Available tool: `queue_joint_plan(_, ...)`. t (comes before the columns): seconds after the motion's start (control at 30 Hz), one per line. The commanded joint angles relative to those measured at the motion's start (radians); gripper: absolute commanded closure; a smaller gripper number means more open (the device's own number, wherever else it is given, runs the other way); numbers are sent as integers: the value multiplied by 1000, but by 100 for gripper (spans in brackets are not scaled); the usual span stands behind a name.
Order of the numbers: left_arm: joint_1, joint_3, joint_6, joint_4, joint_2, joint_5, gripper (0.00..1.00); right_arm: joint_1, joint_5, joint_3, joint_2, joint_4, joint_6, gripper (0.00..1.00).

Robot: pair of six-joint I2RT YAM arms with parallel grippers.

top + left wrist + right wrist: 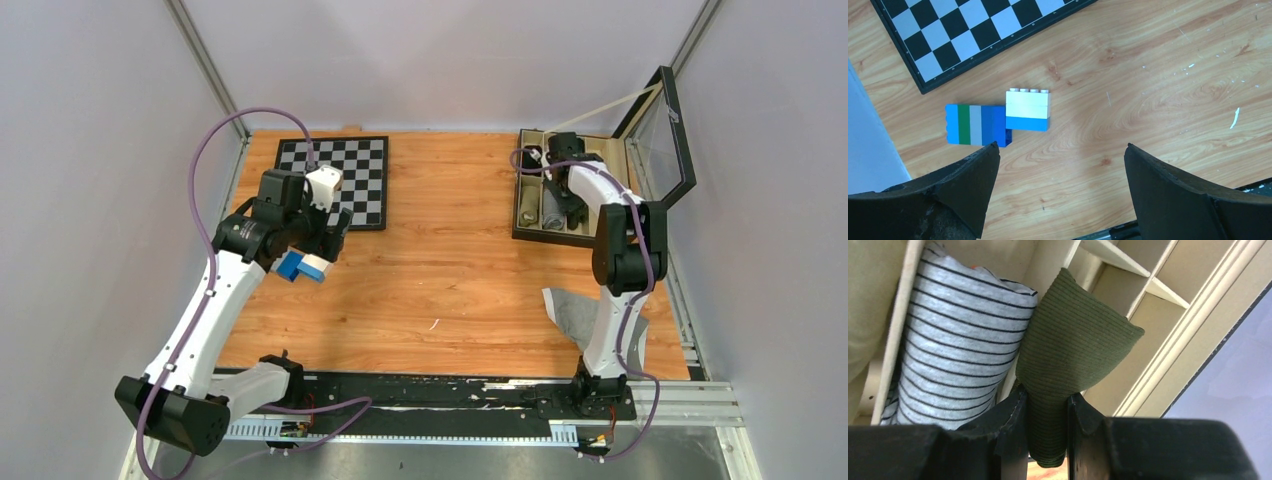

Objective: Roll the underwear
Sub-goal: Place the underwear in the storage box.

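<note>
A rolled dark green underwear (1073,340) is pinched between the fingers of my right gripper (1047,400), which is shut on it. It stands in a compartment of the beige organizer box (1168,340), beside a rolled grey striped underwear (953,340). From above, the right gripper (565,165) reaches down into the box (531,236) at the back right. A flat grey underwear (575,315) lies on the table by the right arm's base. My left gripper (1062,147) hangs open over bare wood, holding nothing.
A chessboard (350,180) lies at the back left. Blue and white toy bricks (1028,110) and a striped brick stack (975,125) sit just beyond the left fingertips. The box's glass lid (660,130) stands open at the right wall.
</note>
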Motion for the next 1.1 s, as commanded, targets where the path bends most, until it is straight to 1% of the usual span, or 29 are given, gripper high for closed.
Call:
queue_joint_plan(0.0, 14, -6, 8, 13, -20, 36, 0, 0, -37, 54, 53, -38, 83, 100)
queue_joint_plan(0.13, 19, -5, 7, 9, -20, 51, 0, -28, -115, 65, 69, -55, 139, 100)
queue_joint_plan(0.17, 19, -5, 7, 7, -21, 54, 0, -44, -163, 74, 73, -67, 159, 100)
queue_joint_plan(0.23, 22, -8, 6, 7, -24, 54, 0, -78, -307, 86, 79, -93, 188, 100)
queue_joint_plan(0.27, 24, -13, 7, 8, -24, 50, 0, -99, -333, 85, 82, -97, 195, 100)
queue_joint_plan(0.3, 25, -15, 9, 8, -24, 48, 0, -110, -399, 81, 85, -101, 201, 100)
queue_joint_plan(0.4, 28, -24, 9, 12, -24, 58, 0, -125, -459, 57, 79, -99, 202, 98)
queue_joint_plan(0.5, 32, -45, 3, 28, -26, 81, 0, -127, -475, 43, 78, -108, 204, 89)
queue_joint_plan(0.57, 41, -64, -12, 40, -26, 86, 0, -127, -485, 46, 80, -129, 201, 85)
queue_joint_plan(0.63, 50, -81, -27, 38, -19, 100, 0, -128, -488, 44, 55, -140, 199, 75)
queue_joint_plan(0.7, 54, -96, -47, 31, -11, 96, 0, -130, -480, 32, 7, -139, 199, 59)
queue_joint_plan(0.73, 56, -103, -50, 34, -10, 107, 0, -130, -476, 27, -18, -138, 198, 52)
queue_joint_plan(0.8, 60, -106, -42, 36, -5, 149, 0, -130, -471, 17, -63, -141, 192, 45)
queue_joint_plan(0.97, 80, -71, -39, 19, -8, 236, 0, -131, -485, 6, -146, -172, 198, 43)
queue_joint_plan(1.07, 84, -75, -30, 13, -21, 275, 1, -134, -496, 22, -194, -206, 205, 43)
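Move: The right hand already holds the underwear at the near edge of the storage box. The middle of its empty compartment lies about 3 cm ahead and 4 cm below, neither left nor right. At that same level the grey striped roll is roughly 5 cm to the hand's left and 3 cm ahead, the tan roll 10 cm left and 3 cm ahead; the black roll stands some 15 cm straight ahead. From the left hand the compartment is about 18 cm ahead, 52 cm right and 20 cm below. Downward, the right hand lowers the underwear about 3 cm into the compartment beside the striped roll, while the wrist rolls its left side up by some 20 degrees and turns slightly clockwise. It holds there, opens the fingers partway and lets go, then rises and draws back towards the box's near wall. The empty, open left hand sinks 4 cm and eases back a little. ##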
